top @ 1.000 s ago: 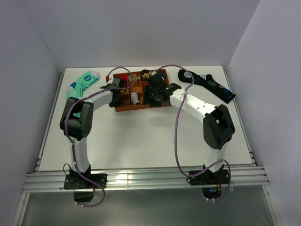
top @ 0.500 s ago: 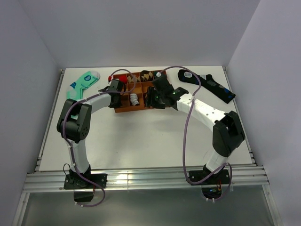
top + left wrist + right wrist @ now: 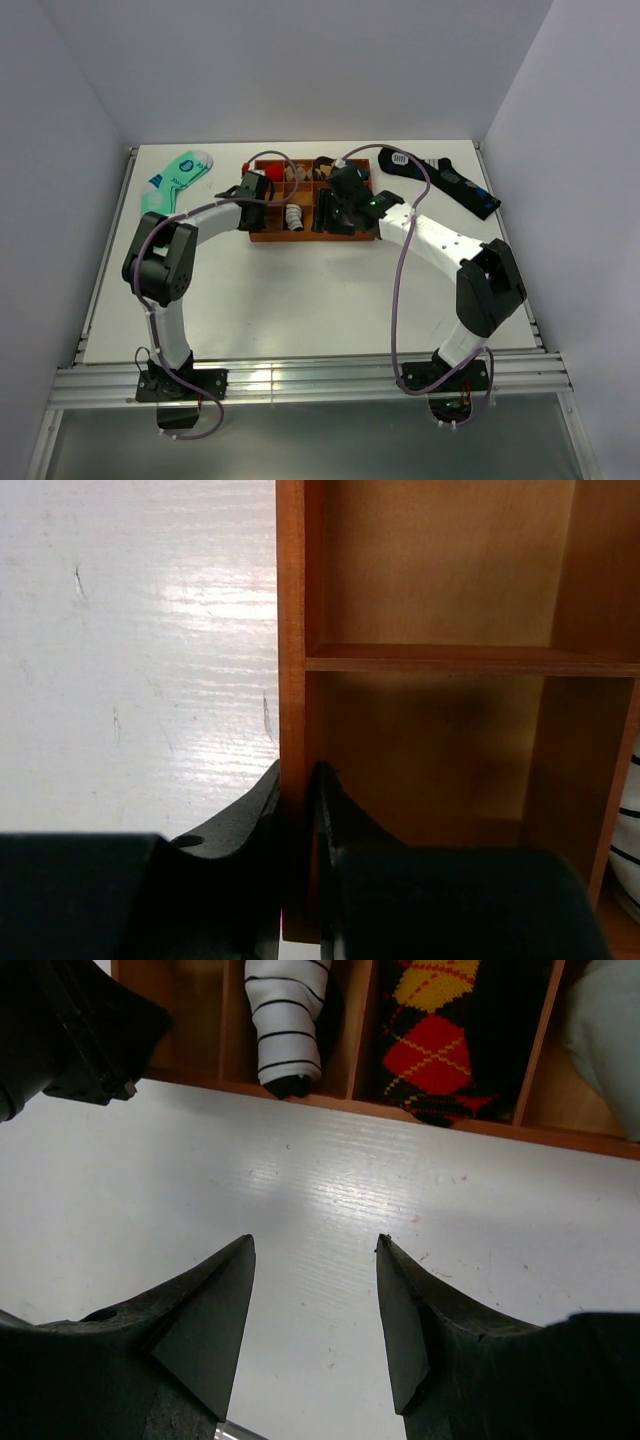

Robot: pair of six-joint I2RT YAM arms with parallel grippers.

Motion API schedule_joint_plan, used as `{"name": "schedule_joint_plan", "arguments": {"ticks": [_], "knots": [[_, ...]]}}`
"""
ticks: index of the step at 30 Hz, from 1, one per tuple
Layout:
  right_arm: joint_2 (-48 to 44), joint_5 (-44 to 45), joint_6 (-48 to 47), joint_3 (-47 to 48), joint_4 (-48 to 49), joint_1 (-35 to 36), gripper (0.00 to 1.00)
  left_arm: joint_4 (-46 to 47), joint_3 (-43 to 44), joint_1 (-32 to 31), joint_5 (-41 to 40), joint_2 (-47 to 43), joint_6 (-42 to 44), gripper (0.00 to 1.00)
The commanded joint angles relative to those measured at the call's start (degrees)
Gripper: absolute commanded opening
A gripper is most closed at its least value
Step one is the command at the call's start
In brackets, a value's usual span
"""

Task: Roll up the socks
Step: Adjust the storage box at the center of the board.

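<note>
The socks are rolled into a white bundle with thin black stripes (image 3: 285, 1020), standing in a front compartment of an orange wooden box (image 3: 300, 236). From above the bundle (image 3: 293, 216) shows near the box's left half, and its edge (image 3: 628, 840) peeks in at the right of the left wrist view. My left gripper (image 3: 297, 770) is shut on the box's left wall (image 3: 290, 630), one finger outside and one inside. That gripper (image 3: 258, 190) sits at the box's left end. My right gripper (image 3: 315, 1240) hangs open over bare table in front of the box, with nothing between its fingers.
A mint green sock (image 3: 175, 177) lies at the back left, and a long black sock with blue patches (image 3: 440, 180) at the back right. A black, red and yellow argyle roll (image 3: 440, 1030) fills the compartment beside the striped bundle. The table's back edge runs just behind the box.
The box has slid right and squared up with my left gripper clamped on its wall. My right arm has shifted right, its gripper staying open near the box's front.
</note>
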Motion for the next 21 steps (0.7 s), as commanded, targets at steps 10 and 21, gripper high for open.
{"name": "schedule_joint_plan", "arguments": {"ticks": [10, 21], "knots": [[-4.7, 0.8, -2.0, 1.2, 0.8, -0.4, 0.59, -3.8, 7.6, -0.9, -4.4, -7.0, -2.8, 0.57], [-12.7, 1.2, -2.1, -1.9, 1.4, -0.4, 0.62, -6.3, 6.8, -0.9, 1.0, -25.6, -13.2, 0.69]]}}
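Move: The left hand is low at the storage box's left wall, one finger inside and one outside; the box's middle lies about 16 cm to its right and 7 cm ahead, slightly below it. The red sock is some 5 cm right and 14 cm ahead, the striped sock 12 cm right and 1 cm ahead. The right hand hangs above the box's near side, with the box's middle about 14 cm ahead, 4 cm left and 13 cm down. Upwards, slowly at first and then fast, the left hand comes away from the storage box's left wall: its fingers spread wide, ending their pinch, and it climbs about 16 cm with barely 1 cm of sideways drift, the fingertips tipping up and outwards some 20 degrees. The right hand, touching nothing and still open, waits and then rises roughly 5 cm late on. ##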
